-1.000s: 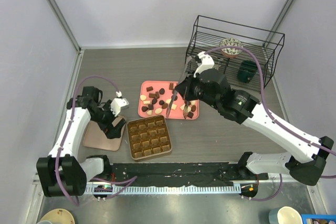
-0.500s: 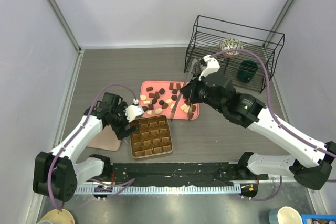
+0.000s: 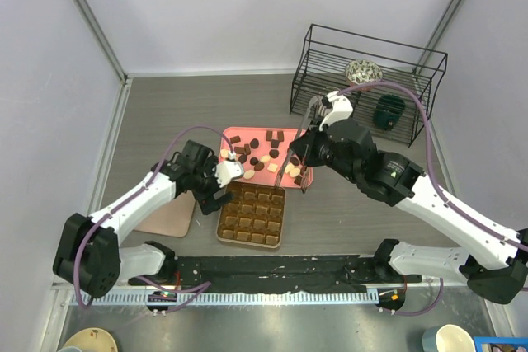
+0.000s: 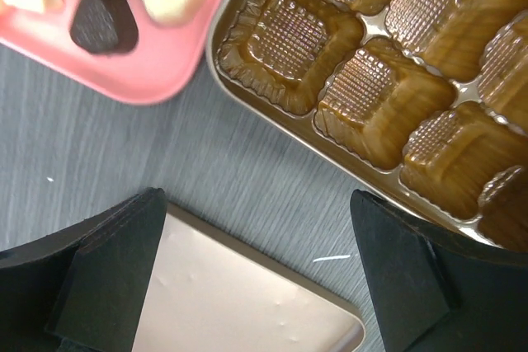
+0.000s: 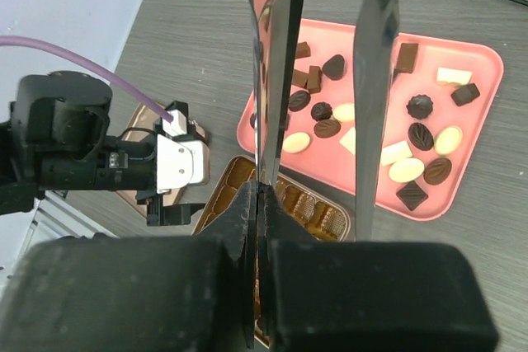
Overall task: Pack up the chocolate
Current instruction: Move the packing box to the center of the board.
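Observation:
The chocolate lies loose on a pink tray: several dark, brown and cream pieces. Just in front of the tray sits a gold gridded box with empty cells. My left gripper is open at the box's left edge, low over the table and a beige lid, with nothing between its fingers. My right gripper is shut on one arm of metal tongs, which hang over the tray's right part; nothing shows between the tongs' arms.
A flat beige lid lies left of the box. At the back right stands a black wire rack holding a green cup and a patterned bowl. Grey walls close in both sides.
My left arm has swung right from over the lid to the box's left edge; the box has slid right and turned a little. My right arm with the tongs has shifted slightly right.

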{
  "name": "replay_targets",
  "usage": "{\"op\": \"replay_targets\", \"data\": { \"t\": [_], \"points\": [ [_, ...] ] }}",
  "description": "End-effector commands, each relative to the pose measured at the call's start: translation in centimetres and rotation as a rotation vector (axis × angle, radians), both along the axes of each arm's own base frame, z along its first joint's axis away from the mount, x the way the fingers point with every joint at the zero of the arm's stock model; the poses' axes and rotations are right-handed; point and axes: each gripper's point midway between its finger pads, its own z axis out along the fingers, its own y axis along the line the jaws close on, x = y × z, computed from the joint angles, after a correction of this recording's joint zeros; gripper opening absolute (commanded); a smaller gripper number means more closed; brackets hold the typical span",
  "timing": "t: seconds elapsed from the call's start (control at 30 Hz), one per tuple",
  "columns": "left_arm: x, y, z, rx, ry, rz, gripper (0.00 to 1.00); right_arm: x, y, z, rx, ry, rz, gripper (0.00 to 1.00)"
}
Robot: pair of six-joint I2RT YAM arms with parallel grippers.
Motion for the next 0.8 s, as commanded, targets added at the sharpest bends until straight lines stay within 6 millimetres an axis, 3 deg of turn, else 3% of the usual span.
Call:
{"op": "replay_targets", "data": {
  "t": [0.0,0.2,0.4,0.57,0.77],
  "points": [
    [1.4,-3.0,2.9,-0.102,-0.036,0.016,1.0,0.0,-0.9,1.3,0.033,-0.032,-0.034,0.01],
    [-0.9,-3.6,3.1,-0.123,0.005,-0.008,1.0,0.1,-1.2,0.9,0.015,-0.036,-0.049,0.01],
    [-2.5,-0.5,1.7,-0.005,-0.015,-0.011,1.0,0.2,-1.7,0.0,-0.019,-0.025,-0.065,0.01],
    [-3.3,1.2,1.1,0.042,-0.07,-0.018,1.0,0.5,-3.0,-4.1,-0.14,0.033,-0.118,0.01],
    [-4.3,0.2,1.0,-0.027,-0.024,-0.013,1.0,0.4,-4.6,-8.9,-0.26,0.104,-0.171,0.01]
  ]
}}
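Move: The packing box's middle is about 8 cm to the right of my left hand, some 3 cm back and slightly lower, with its left side right beside my right-hand finger. The pink tray lies about 12 cm ahead and 12 cm right of this hand, the tan tray some 14 cm left and 2 cm back. From my right hand, high up with the tongs, the box is about 10 cm left, 6 cm back and 28 cm down. My left hand, fingers still wide open, nudges the packing box's left side rightward with its right-hand finger, going about 2.5 cm right and rising as much. Then it comes free, swinging some 3 cm back and nearly 4 cm left as it sinks slightly, to wait just clear of that side near its middle. My right hand keeps the tongs gripped, lowering about 7 cm and drifting 3 cm right late on. ##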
